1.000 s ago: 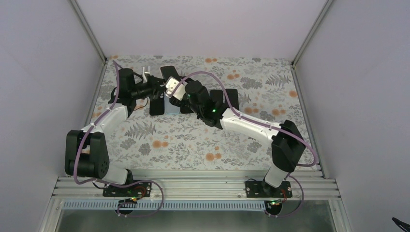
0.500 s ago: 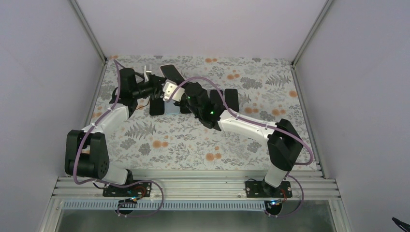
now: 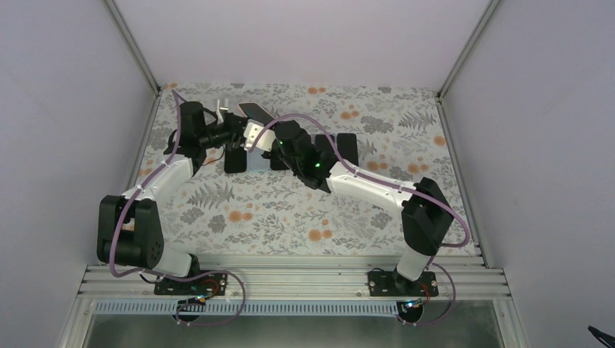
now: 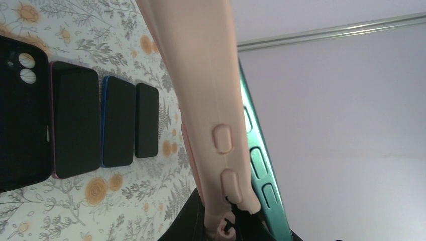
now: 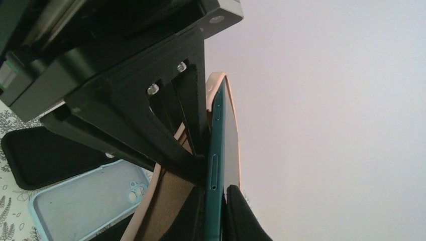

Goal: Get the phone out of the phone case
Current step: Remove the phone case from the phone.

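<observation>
A pale peach phone case (image 4: pixel 206 100) with a teal-green phone (image 4: pixel 258 165) partly in it is held up above the flowered table. My left gripper (image 4: pixel 233 223) is shut on the case's lower edge. From the other side, my right gripper (image 5: pixel 217 213) is shut on the phone (image 5: pixel 215 160), one black finger against each face. The case's edge (image 5: pixel 160 201) stands peeled away from the phone on the left. In the top view both grippers meet at the far left-centre, left gripper (image 3: pixel 233 132) and right gripper (image 3: pixel 262 139), with the dark phone (image 3: pixel 254 111) sticking out beyond them.
Below the grippers lies a row of phones and cases: a black case with camera holes (image 4: pixel 20 100), a pink-edged phone (image 4: pixel 75 120), a blue-edged phone (image 4: pixel 119 123), a small black one (image 4: pixel 147 120). A light blue case (image 5: pixel 85 201) lies underneath. Enclosure walls stand close behind.
My right gripper has gone from open to shut on the phone and shifted slightly left toward the left gripper. The left gripper has kept its grip on the case.
</observation>
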Action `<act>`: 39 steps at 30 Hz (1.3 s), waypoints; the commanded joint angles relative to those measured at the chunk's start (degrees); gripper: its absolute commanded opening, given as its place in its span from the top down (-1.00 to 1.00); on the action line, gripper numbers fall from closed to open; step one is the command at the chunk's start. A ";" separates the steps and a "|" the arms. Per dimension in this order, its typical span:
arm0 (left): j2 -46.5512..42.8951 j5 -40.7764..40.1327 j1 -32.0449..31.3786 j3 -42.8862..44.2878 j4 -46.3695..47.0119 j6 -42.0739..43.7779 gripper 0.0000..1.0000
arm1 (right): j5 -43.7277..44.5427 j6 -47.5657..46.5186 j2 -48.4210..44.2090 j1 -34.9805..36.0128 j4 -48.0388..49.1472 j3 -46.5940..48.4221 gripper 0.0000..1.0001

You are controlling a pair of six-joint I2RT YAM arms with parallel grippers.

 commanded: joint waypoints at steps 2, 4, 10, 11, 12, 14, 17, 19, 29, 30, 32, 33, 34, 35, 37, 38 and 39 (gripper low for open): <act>-0.43 -3.78 2.24 2.09 -9.15 9.67 0.95 | 11.06 4.61 -2.01 -5.45 2.69 5.07 0.92; -0.42 -5.30 2.83 1.80 -10.02 10.10 0.95 | 10.89 5.27 -2.42 -5.72 2.43 5.63 0.92; -0.63 -7.48 3.64 1.42 -11.58 11.68 0.95 | 10.00 6.42 -3.45 -7.14 2.62 6.27 0.92; -0.63 -8.03 3.60 1.35 -12.00 12.16 0.95 | 9.83 6.36 -3.46 -7.52 2.78 6.21 0.92; -0.79 -8.60 3.64 1.31 -12.36 12.68 0.95 | 9.74 6.30 -3.46 -7.79 2.88 6.24 0.92; -1.35 -9.58 3.64 0.75 -12.66 13.33 0.95 | 9.56 6.37 -3.46 -8.47 2.91 6.54 0.92; -2.21 -10.44 3.63 -0.35 -12.49 14.07 0.95 | 8.77 7.46 -3.47 -9.80 2.58 6.81 0.92; -2.51 -11.18 3.64 -0.47 -12.82 14.93 0.95 | 7.70 8.86 -5.47 -10.73 1.44 7.36 0.92; -2.74 -13.35 4.94 3.36 -17.53 29.91 0.95 | 2.85 12.30 -10.70 -12.75 -2.81 3.43 0.92; -2.78 -12.90 5.29 3.58 -17.84 31.64 0.95 | 2.50 12.49 -11.14 -12.84 -3.26 2.86 0.92; -2.63 -10.59 6.26 4.39 -18.93 36.06 0.95 | 2.17 12.83 -11.69 -12.97 -4.28 2.46 0.92; -2.42 -9.53 6.70 5.23 -19.99 38.91 0.95 | 1.86 13.22 -11.98 -13.10 -4.87 2.44 0.92; -2.10 -8.70 7.17 6.28 -21.57 41.92 0.95 | 1.49 13.66 -12.37 -13.19 -5.30 2.27 0.92; -1.88 -7.76 7.69 7.31 -23.38 45.26 0.95 | 1.10 14.09 -12.75 -13.28 -5.75 2.12 0.92; -1.09 -5.37 8.85 10.01 -27.93 52.19 0.95 | 0.49 14.90 -13.59 -13.40 -6.57 1.85 0.92; -0.69 -5.40 9.16 11.53 -30.65 55.31 0.95 | 0.30 15.14 -13.96 -13.41 -6.87 1.70 0.92; -0.53 -5.54 9.64 12.61 -33.00 59.06 0.95 | 0.12 15.37 -14.30 -13.48 -7.08 1.59 0.92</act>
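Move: The teal phone, still partly in its peach case, has its middle about 4 cm ahead, 2 cm left and 2 cm above the right hand, which pinches it near one end. The left hand grips the case, its middle about 3 cm ahead, 1 cm right and 3 cm up; the phone lies about 2 cm ahead, 2 cm right and slightly up. Some 24 cm below the left hand, about 4 cm farther out, are the light-blue case (2 cm left) and a black case (7 cm right). Keep both grips shut and pull the phone out of the peach case, barely moving for the first half second. Then sweep the right gripper quickly some 13 cm right, rising about 8 cm and going forward, easing back a little at the end, and turning about 20 degrees clockwise. Meanwhile draw the left gripper about 7 cm left, dipping 5 cm before rising partway, and roll its left side up about 30 degrees. ##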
